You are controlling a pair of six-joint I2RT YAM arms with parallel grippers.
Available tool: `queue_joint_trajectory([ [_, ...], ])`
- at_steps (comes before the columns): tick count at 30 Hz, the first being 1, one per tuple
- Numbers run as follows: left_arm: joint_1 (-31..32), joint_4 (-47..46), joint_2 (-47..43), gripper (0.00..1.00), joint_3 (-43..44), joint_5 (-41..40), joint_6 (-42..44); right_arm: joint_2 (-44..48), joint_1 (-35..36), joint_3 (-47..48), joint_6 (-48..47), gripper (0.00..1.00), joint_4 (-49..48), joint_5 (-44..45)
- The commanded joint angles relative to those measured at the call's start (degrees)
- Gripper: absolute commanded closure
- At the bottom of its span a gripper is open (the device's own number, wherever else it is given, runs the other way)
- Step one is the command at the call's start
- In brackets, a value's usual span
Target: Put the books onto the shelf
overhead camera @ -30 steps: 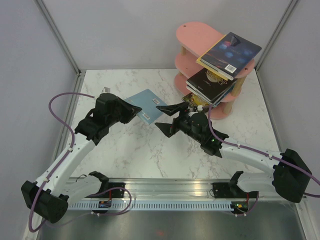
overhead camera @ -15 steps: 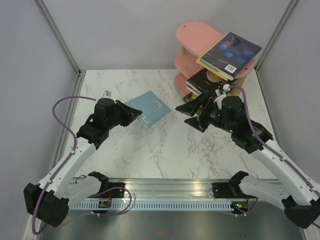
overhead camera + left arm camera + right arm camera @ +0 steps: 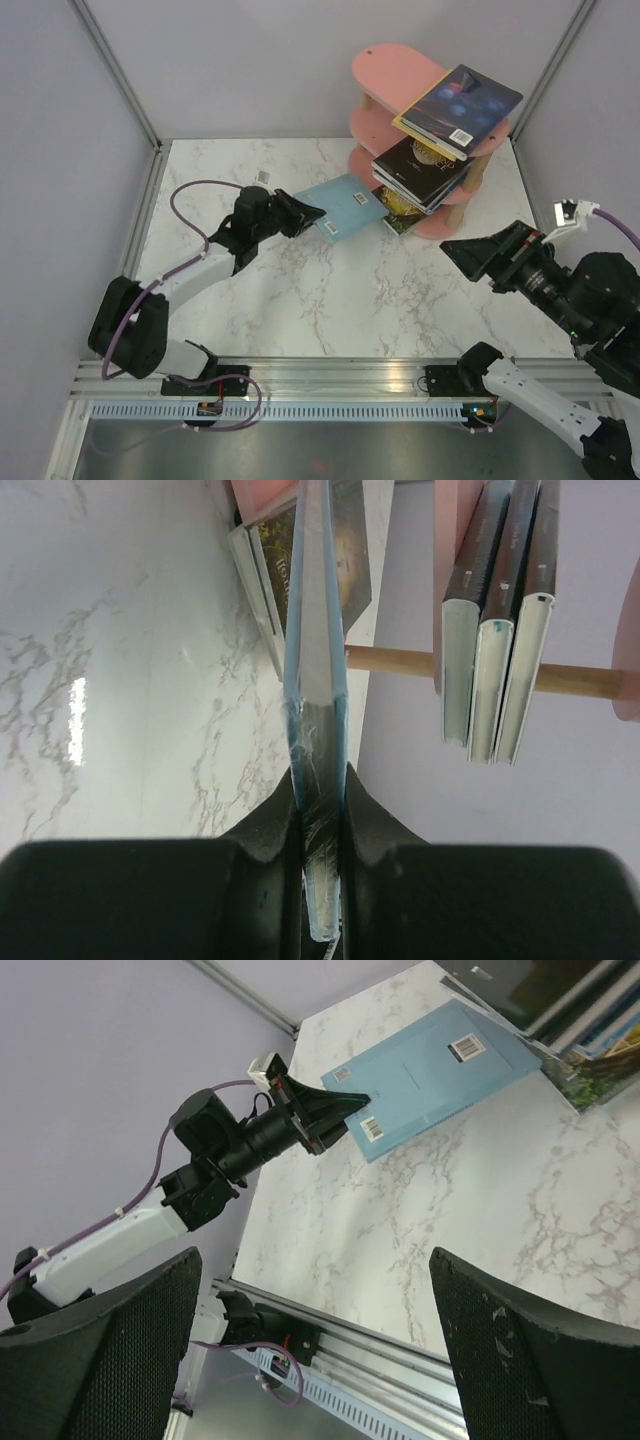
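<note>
My left gripper (image 3: 306, 213) is shut on the near edge of a light blue book (image 3: 348, 204) and holds it level well above the table. The book's far end is close to the lowest tier of the pink shelf (image 3: 398, 68). In the left wrist view the book (image 3: 315, 670) runs edge-on from between the fingers (image 3: 375, 815) toward a wooden post (image 3: 392, 660). A dark purple-blue book (image 3: 462, 104) lies on the top board, a black stack (image 3: 418, 170) on the middle one, and a green-yellow book (image 3: 402, 217) at the bottom. My right gripper (image 3: 470, 262) is open and empty, off to the right.
Three books (image 3: 498, 630) hang over the edge of the shelf's middle board in the left wrist view. Grey walls close the marble table (image 3: 300, 290) at the left, back and right. An aluminium rail (image 3: 320, 385) runs along the near edge.
My left arm has carried the light blue book to the right, up to the shelf's foot. The right arm has drawn back from the shelf to the right side, jaws open.
</note>
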State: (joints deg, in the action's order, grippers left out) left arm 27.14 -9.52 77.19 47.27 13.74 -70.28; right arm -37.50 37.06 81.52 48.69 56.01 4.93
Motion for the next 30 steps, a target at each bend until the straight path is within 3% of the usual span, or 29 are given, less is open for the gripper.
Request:
queue_joint_trajectory([
  [1, 1.25, -21.12, 7.32, 0.98, 3.89, 2.52, -7.39, 3.38, -0.06, 0.31, -0.09, 0.03, 3.67, 6.14],
  [2, 1.34, -28.29, 9.45, 0.98, 4.32, 2.78, -8.89, 4.87, -0.06, 0.48, 0.27, 0.03, 4.37, 7.10],
  [5, 1.69, -37.99, 18.83, 0.98, 6.86, 3.84, -13.73, 6.64, 0.64, 2.24, 1.59, 0.03, 7.00, 11.32],
  [9, 3.71, -42.24, 27.90, 0.98, 14.84, 2.18, -16.47, 8.40, 1.87, 3.74, 4.22, 0.02, 9.64, 15.37],
  [20, 10.30, -35.84, 44.45, 0.98, 31.74, -1.08, -18.49, 12.88, 4.34, 5.06, 10.55, 0.03, 14.83, 24.07],
  [30, 12.94, -28.72, 49.46, 0.97, 35.96, -6.97, -18.84, 14.03, 5.65, 5.85, 12.40, 0.03, 16.94, 26.71],
])
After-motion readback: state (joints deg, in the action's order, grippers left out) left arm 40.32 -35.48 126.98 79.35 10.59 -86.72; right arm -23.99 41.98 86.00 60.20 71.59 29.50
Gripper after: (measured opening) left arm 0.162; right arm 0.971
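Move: The left gripper already pinches the light-blue book by its edge. The bottom tier of the pink shelf lies about 15 cm ahead, 23 cm to its right and 12 cm lower; the green book on it is some 12 cm ahead, 21 cm right and 16 cm down. The black books on the tier above sit roughly 15 cm ahead, 25 cm right and 3 cm higher. From the right gripper, the bottom tier is about 35 cm ahead, straight in line, some 32 cm below. Bring the left gripper about 20 cm to the right, going some 10 cm forward over the first half and sinking in two stages, to feed the light-blue book into the bottom tier, above the green book and under the black books' board; keep the pinch and roll the hand's left side down some 15 degrees. Draw the open, empty right gripper away rightward and slightly back, turning clockwise. ##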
